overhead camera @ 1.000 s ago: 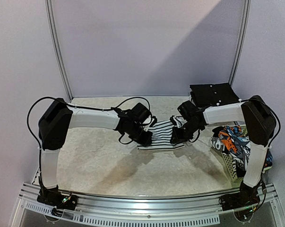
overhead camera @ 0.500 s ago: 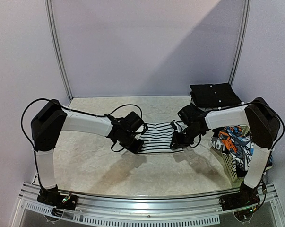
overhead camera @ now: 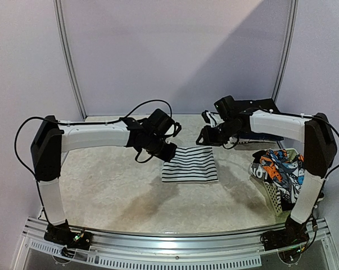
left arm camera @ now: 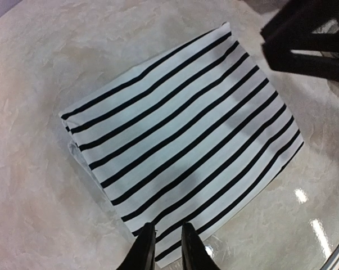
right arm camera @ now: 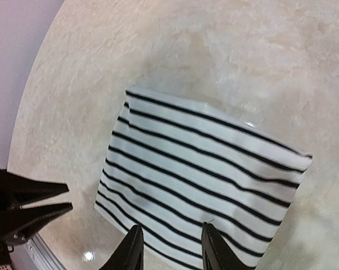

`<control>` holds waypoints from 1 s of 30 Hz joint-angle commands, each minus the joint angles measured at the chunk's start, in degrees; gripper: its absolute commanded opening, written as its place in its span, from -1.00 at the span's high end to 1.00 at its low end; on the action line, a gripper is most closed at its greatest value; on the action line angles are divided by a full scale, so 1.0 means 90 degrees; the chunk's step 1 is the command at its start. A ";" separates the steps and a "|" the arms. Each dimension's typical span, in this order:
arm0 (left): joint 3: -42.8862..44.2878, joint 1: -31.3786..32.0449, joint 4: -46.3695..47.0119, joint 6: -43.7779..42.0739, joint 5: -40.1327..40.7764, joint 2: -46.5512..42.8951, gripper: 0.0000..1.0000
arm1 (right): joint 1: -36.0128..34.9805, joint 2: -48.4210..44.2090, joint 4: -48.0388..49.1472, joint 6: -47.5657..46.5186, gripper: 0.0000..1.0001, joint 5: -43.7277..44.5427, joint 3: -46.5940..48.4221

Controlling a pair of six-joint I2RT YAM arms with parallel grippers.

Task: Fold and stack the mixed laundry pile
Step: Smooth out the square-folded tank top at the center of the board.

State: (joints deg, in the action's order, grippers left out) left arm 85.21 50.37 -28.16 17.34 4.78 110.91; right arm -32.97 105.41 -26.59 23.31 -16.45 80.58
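Note:
The white garment with thin black stripes (overhead camera: 189, 164) lies folded flat in a rough square on the table (overhead camera: 113, 180). In the left wrist view the striped garment (left arm camera: 180, 135) is below my left gripper (left arm camera: 168, 243), whose fingers stand a narrow gap apart with nothing between them. My left gripper (overhead camera: 168, 152) hovers by the garment's far left corner. My right gripper (overhead camera: 206, 138) hangs above its far right corner, open and empty; in its own view the right gripper (right arm camera: 172, 244) looks down on the striped garment (right arm camera: 203, 180). A garment with orange, blue and black print (overhead camera: 277, 169) sits in the basket.
A white lattice basket (overhead camera: 273, 198) stands at the right edge, beside the right arm. A black folded stack (overhead camera: 253, 112) lies at the back right. Grey walls with metal posts close off the back.
Both grippers have let go of the striped garment and risen toward the back. The garment now lies flat, and the right fingers have spread wider.

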 commanded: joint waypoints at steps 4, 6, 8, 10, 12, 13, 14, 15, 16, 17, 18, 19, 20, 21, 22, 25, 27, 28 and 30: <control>0.0279 0.0054 0.0322 0.0068 -0.0176 0.0764 0.66 | 0.0378 0.1189 -0.0272 -0.0331 0.33 -0.0138 0.0799; 0.0276 0.0057 0.0390 0.0084 -0.0176 0.0906 0.66 | 0.0450 0.1511 -0.0351 -0.0367 0.34 -0.0147 0.0992; 0.0210 0.0048 0.0441 0.0116 -0.0125 0.1000 0.66 | 0.0517 0.1816 -0.0396 -0.0410 0.34 -0.0126 0.1127; 0.0102 0.0048 0.0523 0.0145 -0.0094 0.1040 0.67 | 0.0601 0.2019 -0.0389 -0.0433 0.35 -0.0142 0.1257; -0.0075 0.0048 0.0596 0.0170 -0.0082 0.1036 0.67 | 0.0683 0.2253 -0.0410 -0.0455 0.35 -0.0161 0.1411; -0.0153 0.0048 0.0631 0.0177 -0.0061 0.1037 0.67 | 0.0721 0.2336 -0.0446 -0.0468 0.36 -0.0152 0.1502; -0.0248 0.0048 0.0660 0.0194 -0.0029 0.1029 0.67 | 0.0749 0.2449 -0.0490 -0.0485 0.36 -0.0122 0.1611; -0.0359 0.0048 0.0706 0.0209 -0.0013 0.1013 0.67 | 0.0775 0.2529 -0.0514 -0.0508 0.36 -0.0092 0.1706; -0.0474 0.0048 0.0750 0.0237 -0.0004 0.1005 0.67 | 0.0810 0.2642 -0.0565 -0.0526 0.36 -0.0049 0.1791; -0.0599 0.0048 0.0810 0.0270 0.0012 0.0992 0.68 | 0.0824 0.2729 -0.0625 -0.0550 0.36 0.0010 0.1923; -0.0735 0.0048 0.0883 0.0323 -0.0017 0.0985 0.68 | 0.0838 0.2790 -0.0666 -0.0580 0.36 0.0050 0.1998; -0.0861 0.0056 0.0957 0.0378 -0.0055 0.0972 0.68 | 0.0864 0.2852 -0.0694 -0.0591 0.36 0.0075 0.2060; -0.0991 0.0065 0.1047 0.0438 -0.0092 0.0954 0.68 | 0.0871 0.2882 -0.0743 -0.0612 0.35 0.0114 0.2133; -0.1105 0.0081 0.1103 0.0493 -0.0102 0.0929 0.68 | 0.0872 0.2903 -0.0804 -0.0631 0.35 0.0157 0.2197; -0.1208 0.0094 0.1129 0.0532 -0.0094 0.0888 0.68 | 0.0871 0.2911 -0.0865 -0.0650 0.35 0.0204 0.2279; -0.1405 0.0142 0.1136 0.0600 0.0038 0.0682 0.69 | 0.0876 0.2817 -0.1085 -0.0666 0.33 0.0369 0.2421; -0.1390 0.0172 0.1058 0.0568 0.0129 0.0477 0.69 | 0.0857 0.2542 -0.1151 -0.0650 0.32 0.0457 0.2394; -0.1343 0.0184 0.1006 0.0543 0.0161 0.0373 0.68 | 0.0840 0.2413 -0.1148 -0.0639 0.31 0.0473 0.2328; -0.1194 0.0185 0.0895 0.0468 0.0213 0.0202 0.64 | 0.0760 0.2006 -0.1060 -0.0637 0.28 0.0533 0.2068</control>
State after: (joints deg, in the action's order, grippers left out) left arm 74.08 51.00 -16.47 21.61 5.28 116.27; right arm -25.54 129.54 -34.59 18.06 -14.06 101.01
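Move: The square-folded tank top lies beneath both my raised hands: its middle is about 4 cm ahead of my left hand, 6 cm to its right and 10 cm below. From my right hand it is level fore and aft, some 3 cm left and 11 cm down. The folded stack stands about 24 cm to the right of my right hand and 14 cm ahead. The laundry basket is roughly 34 cm to its right and 5 cm back. I spread my hands to opposite corners of the tank top. My right hand, fingers part open, goes down about 10 cm and forward some 9 cm, edging right, to the far right corner. My left, nearly shut, drops about 9 cm, then draws a little back and left along the cloth at the near left corner, pressing on it. ##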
